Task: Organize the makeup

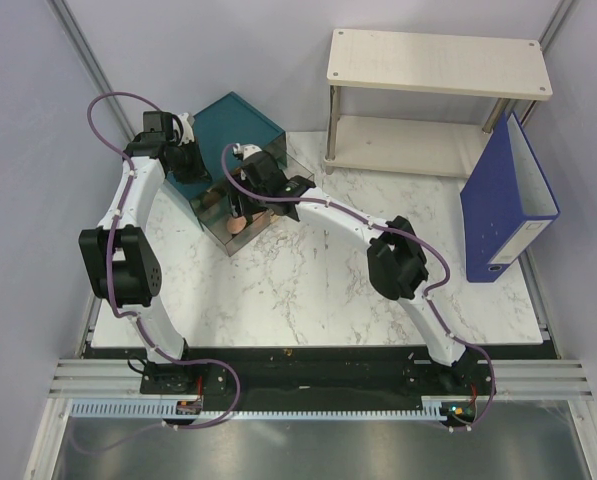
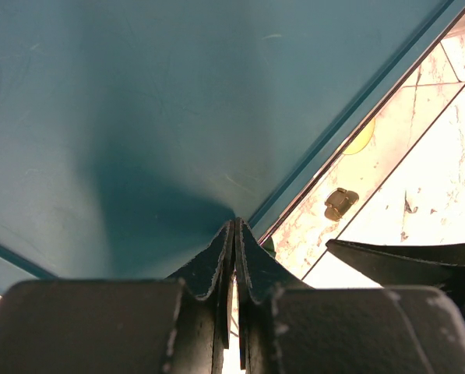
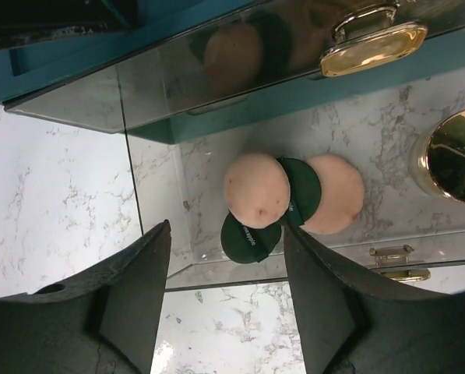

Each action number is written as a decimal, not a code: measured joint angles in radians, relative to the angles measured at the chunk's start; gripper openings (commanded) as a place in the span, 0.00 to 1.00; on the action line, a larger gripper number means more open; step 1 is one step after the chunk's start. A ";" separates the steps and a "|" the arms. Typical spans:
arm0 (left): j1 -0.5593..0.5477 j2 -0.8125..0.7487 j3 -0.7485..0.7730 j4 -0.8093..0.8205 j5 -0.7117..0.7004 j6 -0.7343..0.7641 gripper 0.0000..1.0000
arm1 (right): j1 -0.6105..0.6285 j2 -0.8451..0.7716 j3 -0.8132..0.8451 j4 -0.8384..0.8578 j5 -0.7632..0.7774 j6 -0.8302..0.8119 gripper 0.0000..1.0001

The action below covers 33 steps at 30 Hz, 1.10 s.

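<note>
In the right wrist view two peach-pink discs point(image 3: 255, 189) point(image 3: 337, 193) and two dark green compacts point(image 3: 250, 240) point(image 3: 304, 189) lie overlapping in a pulled-out clear drawer point(image 3: 216, 269). A gold-lidded jar point(image 3: 454, 156) stands in the same drawer, at the right. My right gripper point(image 3: 226, 230) hangs open just above the discs with nothing between its fingers. From above, that gripper point(image 1: 240, 205) is over the drawer at the front of the teal drawer box point(image 1: 240, 125). My left gripper point(image 2: 235, 222) is shut, its tips against the teal box; from above it point(image 1: 190, 160) sits at the box's left side.
A big blue binder point(image 1: 508, 200) stands at the right of the marble table point(image 1: 308, 290). A pale two-level shelf point(image 1: 438, 90) stands at the back right. A gold drawer handle point(image 3: 372, 39) juts out above the open drawer. Grey walls close in on the left and back.
</note>
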 measured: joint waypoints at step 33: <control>0.000 -0.010 -0.014 0.011 -0.002 0.000 0.10 | -0.230 -0.227 -0.499 0.266 -0.071 0.291 0.00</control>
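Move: The drawer's front panel, at its gold handle, is some 8 cm to the right hand's right, about 3 cm ahead and 5 cm lower; the open hand is still above the powder puffs in the drawer, which lie roughly 2 cm ahead, 3 cm left and 7 cm below. The gold-rimmed jar stands about 8 cm ahead, 7 cm right and 6 cm down. From the left hand the handle is some 17 cm right, 5 cm back and 9 cm lower. The drawer's front panel is what the right hand goes round to: it leaves the puffs and sweeps right nearly 14 cm, working forward about 5 cm and sinking a little, then eases back left some 2 cm. On the way it turns clockwise about 20 degrees and tips further down, then shuts its wide-open fingers, ending close outside the panel by the handle. The left hand stays shut and still at the teal lid. ##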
